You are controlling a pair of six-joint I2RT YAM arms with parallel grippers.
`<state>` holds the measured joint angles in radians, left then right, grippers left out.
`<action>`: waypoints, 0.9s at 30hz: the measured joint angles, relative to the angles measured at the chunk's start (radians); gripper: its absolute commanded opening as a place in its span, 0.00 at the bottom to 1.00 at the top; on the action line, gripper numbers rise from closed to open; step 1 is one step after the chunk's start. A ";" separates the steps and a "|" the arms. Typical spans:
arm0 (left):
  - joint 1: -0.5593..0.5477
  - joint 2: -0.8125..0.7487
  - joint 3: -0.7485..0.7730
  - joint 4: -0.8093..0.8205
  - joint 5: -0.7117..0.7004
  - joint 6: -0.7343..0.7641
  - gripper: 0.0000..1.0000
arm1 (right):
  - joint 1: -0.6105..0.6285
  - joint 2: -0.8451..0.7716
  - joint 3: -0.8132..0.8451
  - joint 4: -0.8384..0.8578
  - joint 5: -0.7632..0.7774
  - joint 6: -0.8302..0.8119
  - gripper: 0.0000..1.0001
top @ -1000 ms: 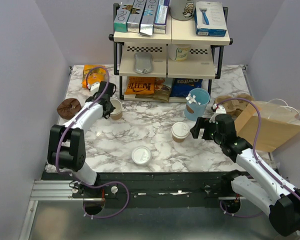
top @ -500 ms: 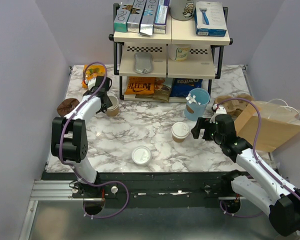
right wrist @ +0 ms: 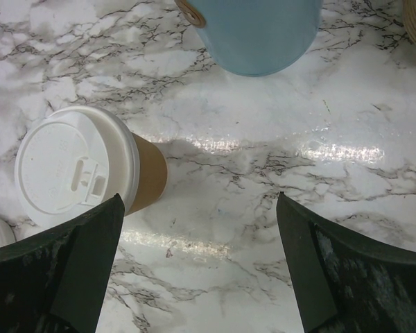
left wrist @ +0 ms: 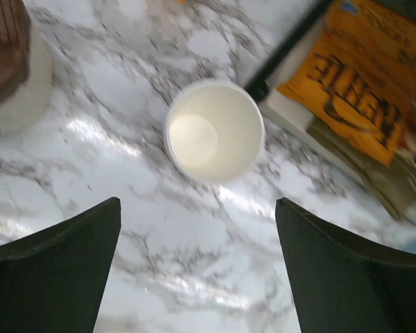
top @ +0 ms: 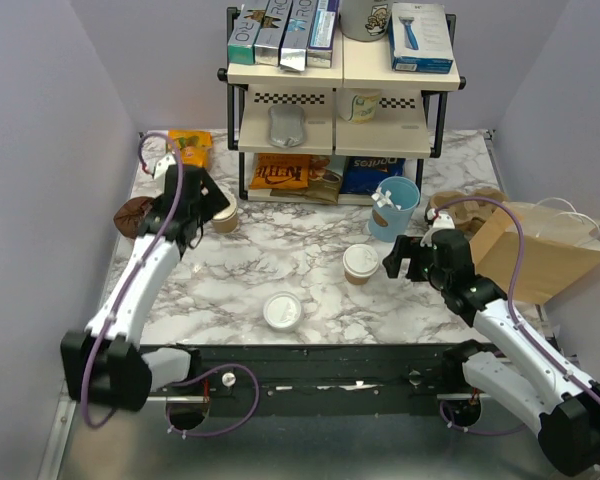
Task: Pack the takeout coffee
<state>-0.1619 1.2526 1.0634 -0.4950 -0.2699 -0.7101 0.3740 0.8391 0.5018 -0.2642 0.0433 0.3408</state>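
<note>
The takeout coffee (top: 360, 262), a tan paper cup with a white lid, stands upright on the marble table; it also shows in the right wrist view (right wrist: 90, 168). My right gripper (top: 398, 258) is open and empty just right of it, its left finger close to the cup; in the right wrist view (right wrist: 197, 257) only bare table lies between the fingers. The brown paper bag (top: 540, 252) lies at the right edge. My left gripper (top: 202, 205) is open and empty beside the lidless tan cup (top: 226, 212), which shows from above (left wrist: 213, 130) ahead of the left gripper (left wrist: 197, 260).
A light-blue cup (top: 393, 207) stands behind the coffee, also in the right wrist view (right wrist: 258, 31). A loose white lid (top: 282, 310) lies near the front. A shelf rack (top: 340, 95) with snack bags is at the back. A brown muffin (top: 135, 215) sits far left.
My left arm has swung left and lifted back from the lidless cup, which stays in place. The right arm has barely moved.
</note>
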 measured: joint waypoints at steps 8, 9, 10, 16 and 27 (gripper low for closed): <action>-0.330 -0.424 -0.336 0.003 0.156 -0.130 0.99 | 0.000 -0.004 0.000 0.000 -0.012 -0.002 0.99; -0.378 -0.443 -0.364 -0.005 0.175 -0.139 0.99 | 0.000 -0.005 0.000 0.000 -0.013 -0.002 0.99; -0.417 -0.449 -0.383 -0.011 0.182 -0.146 0.99 | 0.000 -0.008 0.000 0.000 -0.014 -0.002 0.99; -0.631 -0.411 -0.466 -0.069 0.227 -0.197 0.99 | 0.000 -0.027 0.000 0.000 -0.016 -0.001 0.99; -0.704 -0.350 -0.563 -0.085 0.195 -0.307 0.95 | 0.000 -0.037 0.000 0.000 -0.016 -0.001 0.99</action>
<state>-0.8661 0.9028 0.5007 -0.5800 -0.0750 -1.0172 0.3740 0.8024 0.5018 -0.2642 0.0277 0.3397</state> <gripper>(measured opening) 0.990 0.994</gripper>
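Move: The stack of white lids lies far behind the left hand: about 21 cm back, 16 cm to its right and some 15 cm below. The empty paper cup just set down stands about 4 cm ahead of that hand and 3 cm to its left, roughly 12 cm lower; the lidded coffee cup is about 8 cm back and 34 cm to its right. From the right hand the lids lie about 12 cm back and 29 cm left, some 7 cm lower. Back towards its base and to the right, the left hand swings quickly away from the empty cup to the stack of lids, some 23 cm back and 15 cm across. After a slight early rise it sinks to well below its starting height, turning about 35 degrees clockwise and tipping further down, and arrives with open fingers close over the lids' left side, still descending. ##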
